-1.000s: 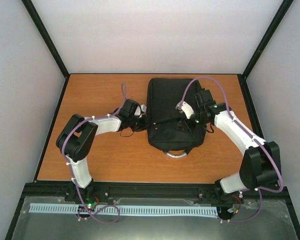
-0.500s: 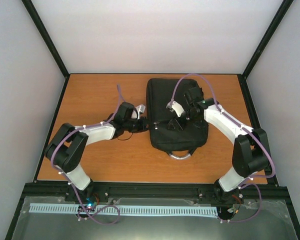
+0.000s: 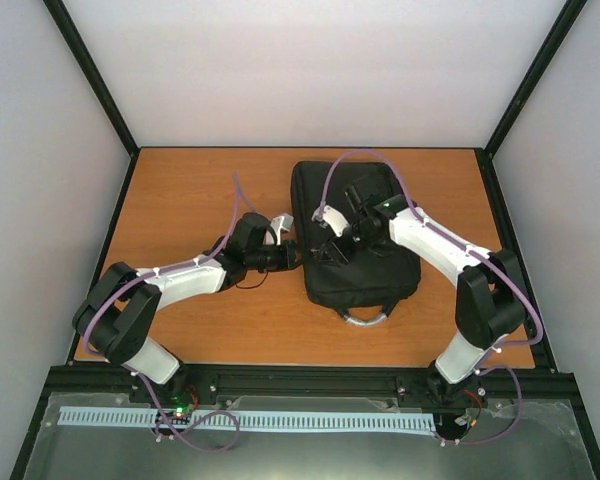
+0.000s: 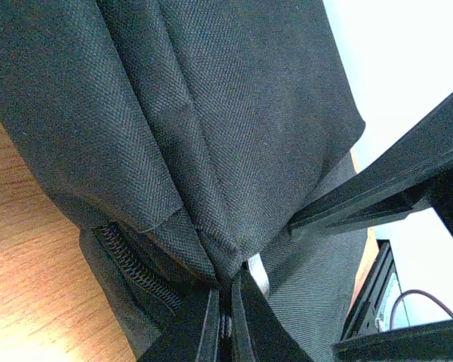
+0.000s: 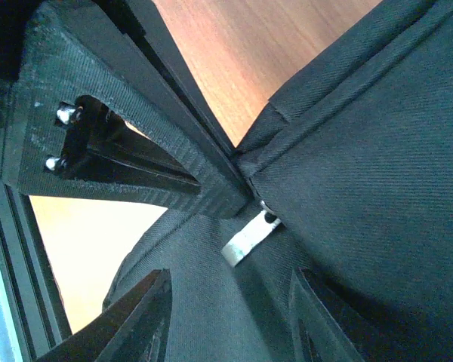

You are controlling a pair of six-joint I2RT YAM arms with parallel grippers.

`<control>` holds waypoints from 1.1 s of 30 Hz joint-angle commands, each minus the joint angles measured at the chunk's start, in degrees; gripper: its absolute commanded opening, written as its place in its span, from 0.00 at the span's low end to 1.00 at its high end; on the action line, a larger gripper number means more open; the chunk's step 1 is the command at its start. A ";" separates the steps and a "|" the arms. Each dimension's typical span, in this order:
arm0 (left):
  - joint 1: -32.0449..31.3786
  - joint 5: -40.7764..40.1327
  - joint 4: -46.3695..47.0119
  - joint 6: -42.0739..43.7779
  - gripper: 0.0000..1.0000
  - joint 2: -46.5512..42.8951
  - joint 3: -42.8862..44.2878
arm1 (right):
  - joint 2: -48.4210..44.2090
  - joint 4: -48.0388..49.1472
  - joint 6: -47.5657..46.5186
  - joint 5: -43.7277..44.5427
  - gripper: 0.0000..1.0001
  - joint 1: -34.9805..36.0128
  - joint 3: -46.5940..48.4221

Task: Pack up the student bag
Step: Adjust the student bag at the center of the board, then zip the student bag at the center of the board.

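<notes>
The student bag (image 3: 365, 240), a large black backpack, lies flat on the wooden table with its grey loop handle (image 3: 365, 316) toward the arms. My left gripper (image 3: 292, 256) is at the bag's left edge. In the left wrist view it (image 4: 225, 317) is shut on a pinched fold of the bag's black fabric (image 4: 211, 151), beside a zipper track (image 4: 132, 268). My right gripper (image 3: 326, 247) hovers over the bag's left part, close to the left one. Its jaws (image 5: 230, 324) stand open above the fabric, with a small silver zip pull (image 5: 248, 237) just ahead of them.
The wooden table (image 3: 200, 190) is ringed by a black frame with white walls behind and at both sides. The left gripper's black finger mount (image 5: 128, 162) fills the upper left of the right wrist view, very near the zip pull.
The left gripper has reached right to the bag's edge and shut on its fabric. The right arm has swung left across the bag toward the left gripper. The bag has turned slightly.
</notes>
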 commanded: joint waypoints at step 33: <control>-2.12 0.29 8.46 1.19 0.01 -3.05 0.33 | 4.65 2.90 1.62 9.59 0.14 3.21 0.73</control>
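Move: Just below the right fingertips lies the silver zipper pull, about 3 cm lower, 1 cm ahead and 2 cm to the left. The student bag's middle is some 6 cm farther out and 8 cm right of the right hand, and its carry handle about 14 cm back and 10 cm right. From the left hand, already pinching the bag's edge, the pull lies level ahead, roughly 3 cm to the right and 1 cm lower. Sinking about 3 cm onto the student bag and easing roughly 1 cm left beside the left gripper, the right hand brings its half-open fingers down astride the zipper pull, tipping them some 5 degrees steeper, and closes them most of the way around it. The left hand stays in place and keeps its pinch on the bag's edge. ##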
